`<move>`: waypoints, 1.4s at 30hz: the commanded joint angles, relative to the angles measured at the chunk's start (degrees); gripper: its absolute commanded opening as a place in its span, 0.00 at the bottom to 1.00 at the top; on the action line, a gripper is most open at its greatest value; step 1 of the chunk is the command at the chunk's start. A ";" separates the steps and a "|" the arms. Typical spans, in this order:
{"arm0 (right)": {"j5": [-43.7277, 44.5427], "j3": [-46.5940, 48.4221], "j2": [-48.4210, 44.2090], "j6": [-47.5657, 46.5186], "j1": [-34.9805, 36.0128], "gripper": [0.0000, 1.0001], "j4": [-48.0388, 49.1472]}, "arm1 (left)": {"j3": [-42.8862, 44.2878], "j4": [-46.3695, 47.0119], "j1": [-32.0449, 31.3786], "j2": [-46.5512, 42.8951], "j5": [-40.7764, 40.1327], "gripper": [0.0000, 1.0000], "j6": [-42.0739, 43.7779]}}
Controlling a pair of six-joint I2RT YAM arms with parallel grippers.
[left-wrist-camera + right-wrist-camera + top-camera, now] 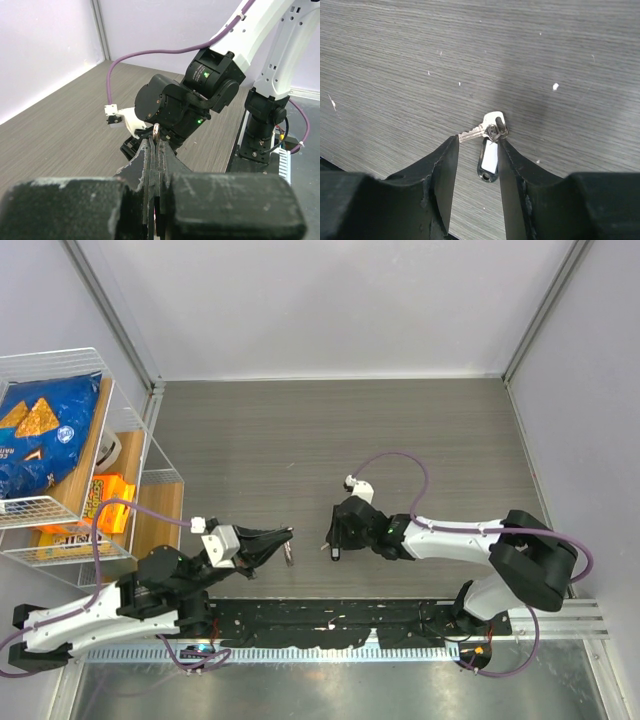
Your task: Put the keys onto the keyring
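Observation:
A silver key (488,125) lies flat on the grey table, joined to a black tag with a white label (489,159). My right gripper (478,140) stands open over them, the tag between its fingers and the right fingertip (506,147) touching the key's head. In the top view that key (324,547) sits just left of the right gripper (336,543). My left gripper (157,142) is shut on the thin keyring (156,132), which sticks up from its tips edge-on. It hovers a short way left of the right gripper, with the keyring (289,554) at its tips (287,538).
A white wire shelf (150,440) stands at the left with a blue chip bag (40,435) and orange packets (105,502). Grey walls close the table at the back and sides. A black mounting rail (340,625) runs along the near edge.

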 commanded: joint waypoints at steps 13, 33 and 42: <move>4.00 3.86 1.00 -0.26 0.31 0.38 -2.15 | -1.33 1.26 -0.05 -3.39 -0.62 0.00 0.79; 3.30 4.74 4.69 0.35 0.40 0.22 -1.89 | -2.39 0.91 -0.05 -5.94 -0.79 0.00 0.96; 5.48 3.07 -0.66 -1.22 1.80 0.06 -1.80 | -2.21 0.91 -0.14 -6.47 -0.70 0.00 0.53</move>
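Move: The key lies just under the half-open right fingertips, about 1 cm ahead of them, 1 cm to their left and 2 cm below. The black-and-white fob lies against its head, roughly 2 cm back from the right hand, in line with it sideways and 3 cm down. The left hand is holding the keyring up high; from it the key is about 10 cm ahead, 8 cm to its right and some 28 cm below. Close the right fingers on the key's head: shift them slightly to the left and back again, then sink about 2 cm towards the table, shutting the half-open fingers until they are nearly closed and pinch the key, most of the closing coming at the end of the descent. Keep the left fingers shut on the keyring, letting that hand drift about 1.5 cm to its left. ##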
